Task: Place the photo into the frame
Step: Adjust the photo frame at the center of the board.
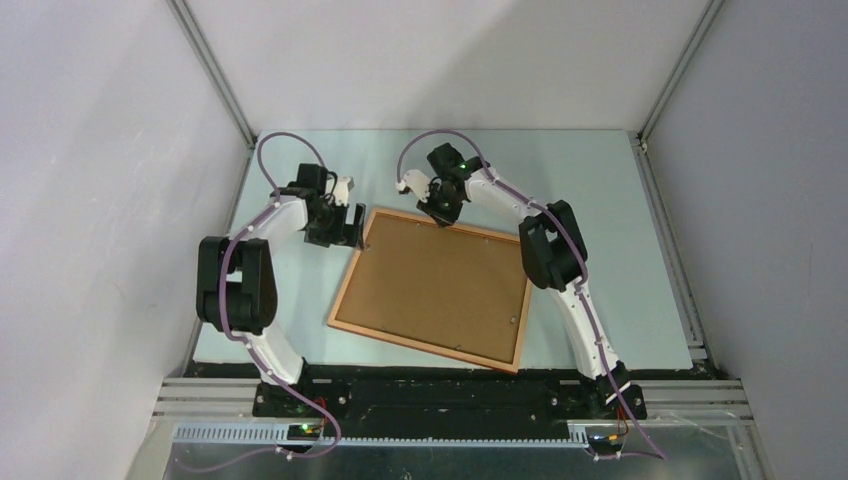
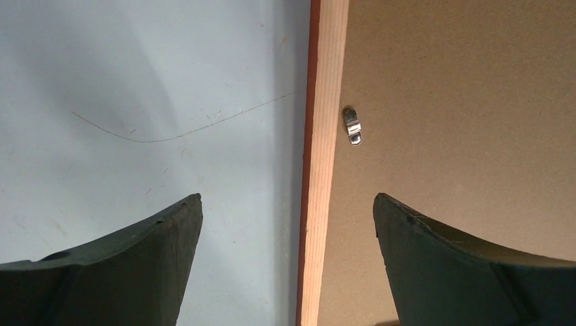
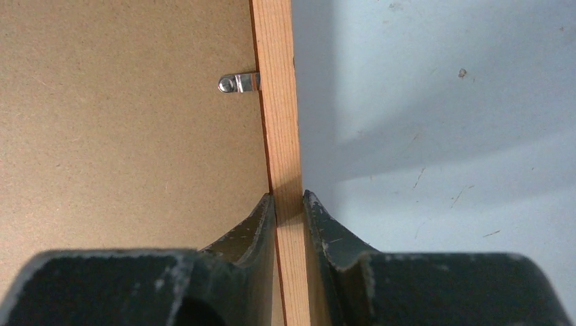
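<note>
The frame lies back-up on the table, its thin orange-brown moulding round a brown backing board. My right gripper is at the far rail, and in the right wrist view it is shut on the pale wooden rail, one finger on each side. My left gripper hangs at the frame's far-left corner. In the left wrist view it is open, its wide-apart fingers straddling the left rail without touching it. The photo is out of view.
Small metal turn clips sit on the backing board beside the rails. The pale blue table is walled by white panels left, right and behind. A metal rail runs along the near edge by the arm bases.
</note>
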`<state>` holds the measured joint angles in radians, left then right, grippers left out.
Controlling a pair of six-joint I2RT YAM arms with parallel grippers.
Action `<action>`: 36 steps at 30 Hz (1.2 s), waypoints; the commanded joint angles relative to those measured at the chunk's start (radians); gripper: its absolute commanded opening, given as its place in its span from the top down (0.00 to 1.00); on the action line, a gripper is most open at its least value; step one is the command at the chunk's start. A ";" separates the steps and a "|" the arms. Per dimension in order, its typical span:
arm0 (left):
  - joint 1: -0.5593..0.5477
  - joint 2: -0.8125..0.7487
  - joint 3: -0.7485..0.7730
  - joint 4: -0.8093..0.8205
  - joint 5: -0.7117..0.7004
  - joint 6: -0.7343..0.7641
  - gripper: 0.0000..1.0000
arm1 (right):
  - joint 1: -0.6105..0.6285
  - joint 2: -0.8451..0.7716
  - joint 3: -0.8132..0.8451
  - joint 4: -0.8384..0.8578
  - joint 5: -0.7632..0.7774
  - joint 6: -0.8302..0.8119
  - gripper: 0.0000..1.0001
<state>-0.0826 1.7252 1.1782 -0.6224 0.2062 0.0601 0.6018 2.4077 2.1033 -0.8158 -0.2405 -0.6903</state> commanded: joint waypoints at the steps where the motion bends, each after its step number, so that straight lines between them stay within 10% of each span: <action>1: 0.003 0.018 0.048 0.017 0.044 -0.011 0.00 | 0.020 -0.063 -0.040 0.038 -0.009 0.047 0.78; 36: -0.104 0.156 0.099 0.062 -0.117 -0.149 0.27 | 0.034 -0.071 -0.045 0.059 0.061 0.083 0.79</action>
<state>-0.1596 1.9038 1.2915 -0.5941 0.1329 -0.0719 0.6189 2.3844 2.0624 -0.7738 -0.1757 -0.6399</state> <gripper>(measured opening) 0.737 0.219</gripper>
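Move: Just ahead and to the right of the open left hand is the frame's left rail: the spot to be gripped is about 3 cm forward, 3 cm right and 4 cm below. On the board beside it, a metal clip sits some 3 cm forward, 5 cm right and 5 cm below, and the frame's upper left corner about 10 cm forward, 6 cm right, 4 cm below. From the right hand, already holding the upper rail, that grip spot is roughly 18 cm left and 4 cm back, about level. Reaching forward and right while sinking, the left hand travels about 5 cm in all, bringing its fingers lower astride the left rail, the right-hand fingertip over the board beside the metal clip. The forward part is done midway; after that it mostly eases lower as the fingers close by about a quarter, still short of a pinch. The right hand stays put, keeping the upper rail pinched. ##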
